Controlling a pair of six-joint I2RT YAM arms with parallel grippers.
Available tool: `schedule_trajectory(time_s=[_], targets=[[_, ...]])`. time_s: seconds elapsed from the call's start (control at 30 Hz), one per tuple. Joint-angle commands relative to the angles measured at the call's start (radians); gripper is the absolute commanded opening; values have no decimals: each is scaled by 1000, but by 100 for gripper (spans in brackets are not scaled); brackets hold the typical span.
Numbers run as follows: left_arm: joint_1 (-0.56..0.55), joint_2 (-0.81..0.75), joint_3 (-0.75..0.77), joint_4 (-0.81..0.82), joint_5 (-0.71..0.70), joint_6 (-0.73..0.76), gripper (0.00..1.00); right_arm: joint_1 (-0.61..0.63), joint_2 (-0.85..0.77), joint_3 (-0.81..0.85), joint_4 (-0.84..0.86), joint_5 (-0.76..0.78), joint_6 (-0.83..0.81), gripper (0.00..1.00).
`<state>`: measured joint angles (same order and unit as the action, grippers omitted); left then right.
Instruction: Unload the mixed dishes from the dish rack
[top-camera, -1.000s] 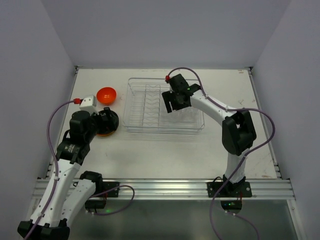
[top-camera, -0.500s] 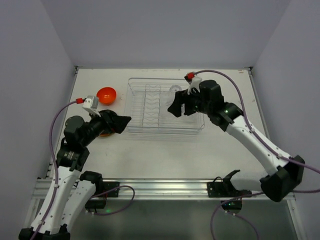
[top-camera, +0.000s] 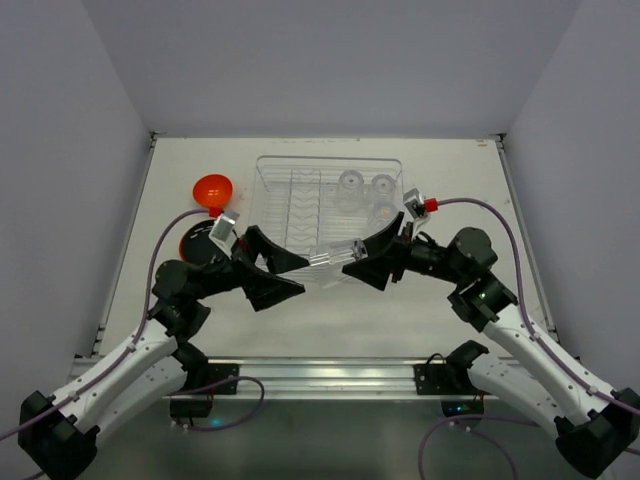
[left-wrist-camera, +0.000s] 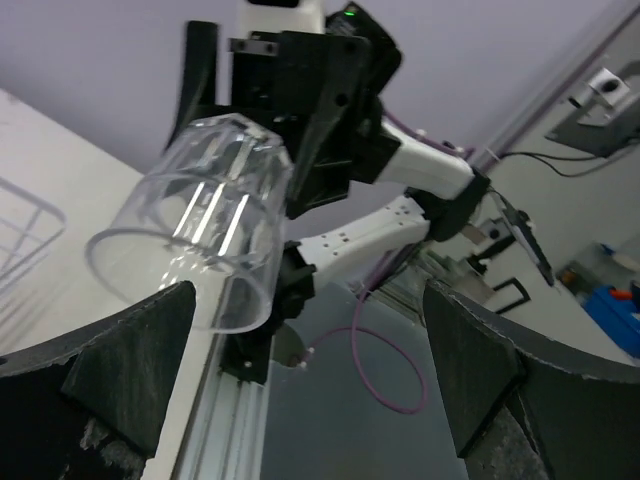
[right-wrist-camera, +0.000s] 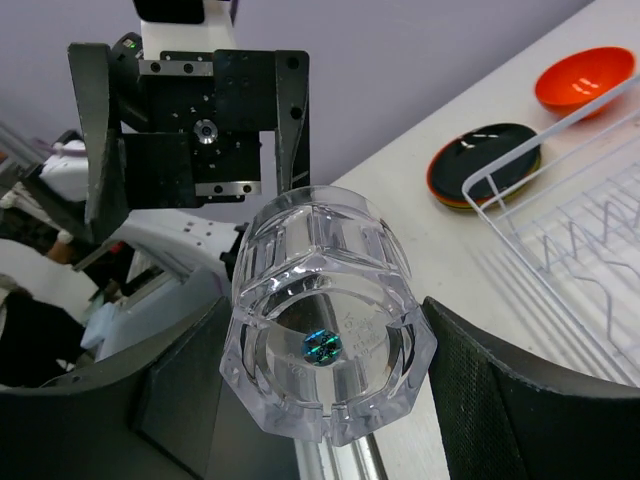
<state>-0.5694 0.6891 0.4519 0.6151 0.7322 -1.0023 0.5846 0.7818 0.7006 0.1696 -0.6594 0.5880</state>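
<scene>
My right gripper (top-camera: 368, 258) is shut on the base of a clear ribbed tumbler (top-camera: 330, 255) and holds it sideways in the air, in front of the dish rack (top-camera: 272, 168). In the right wrist view the tumbler (right-wrist-camera: 325, 330) sits between my right gripper's (right-wrist-camera: 330, 400) black fingers. My left gripper (top-camera: 285, 272) is open wide and empty, facing the tumbler's open mouth (left-wrist-camera: 195, 230) at close range. Three more tumblers (top-camera: 365, 190) stand in the rack's far right part. The orange bowl (top-camera: 212, 189) and a black-topped plate stack (top-camera: 200, 240) lie left of the rack.
The rack's wire dividers (right-wrist-camera: 570, 210) fill its left half. The bowl (right-wrist-camera: 585, 78) and plate stack (right-wrist-camera: 485, 160) also show in the right wrist view. The aluminium rail (top-camera: 330, 375) runs along the table's near edge, below both grippers.
My right gripper lifted a tumbler out of the rack and swung it toward the near edge. My left gripper left the plate stack and moved right, open, to face the tumbler.
</scene>
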Motion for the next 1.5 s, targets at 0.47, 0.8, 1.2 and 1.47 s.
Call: schedule_trajectory(time_s=[0.47,0.8,1.2,1.47], targets=[[-264,151,79,123,-232,22,8,1,14,-88,418,-114,95,0],[-267,44,177,-334,-428,256,0,3,-114,-112,122,79,-58,99],[-268,329,625,-1458,-865,554,0,3,-265,118,-607,708,-209,99],[-274,516,582,-1649,-959,510,0,3,-175,140,-659,719,-212,99]])
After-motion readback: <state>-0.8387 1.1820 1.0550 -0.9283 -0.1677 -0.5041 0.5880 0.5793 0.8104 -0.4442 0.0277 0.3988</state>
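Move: The right hand holds the glass, whose middle lies about 8 cm to the left hand's right, 3 ahead and 1 above. From the left hand, the black plate is roughly 17 cm ahead, 27 left; the rack's middle 29 ahead, 7 right, both some 25 below. From the right hand, the glass's middle is 4 cm left, level with it; the left hand waits 12 cm left, 3 back; the nearest racked glass is 23 ahead, 11 right, 23 below. Left hand reaches 5 cm rightward, pinches the glass's rim; right lets go, withdraws; left sinks some 18 cm. ##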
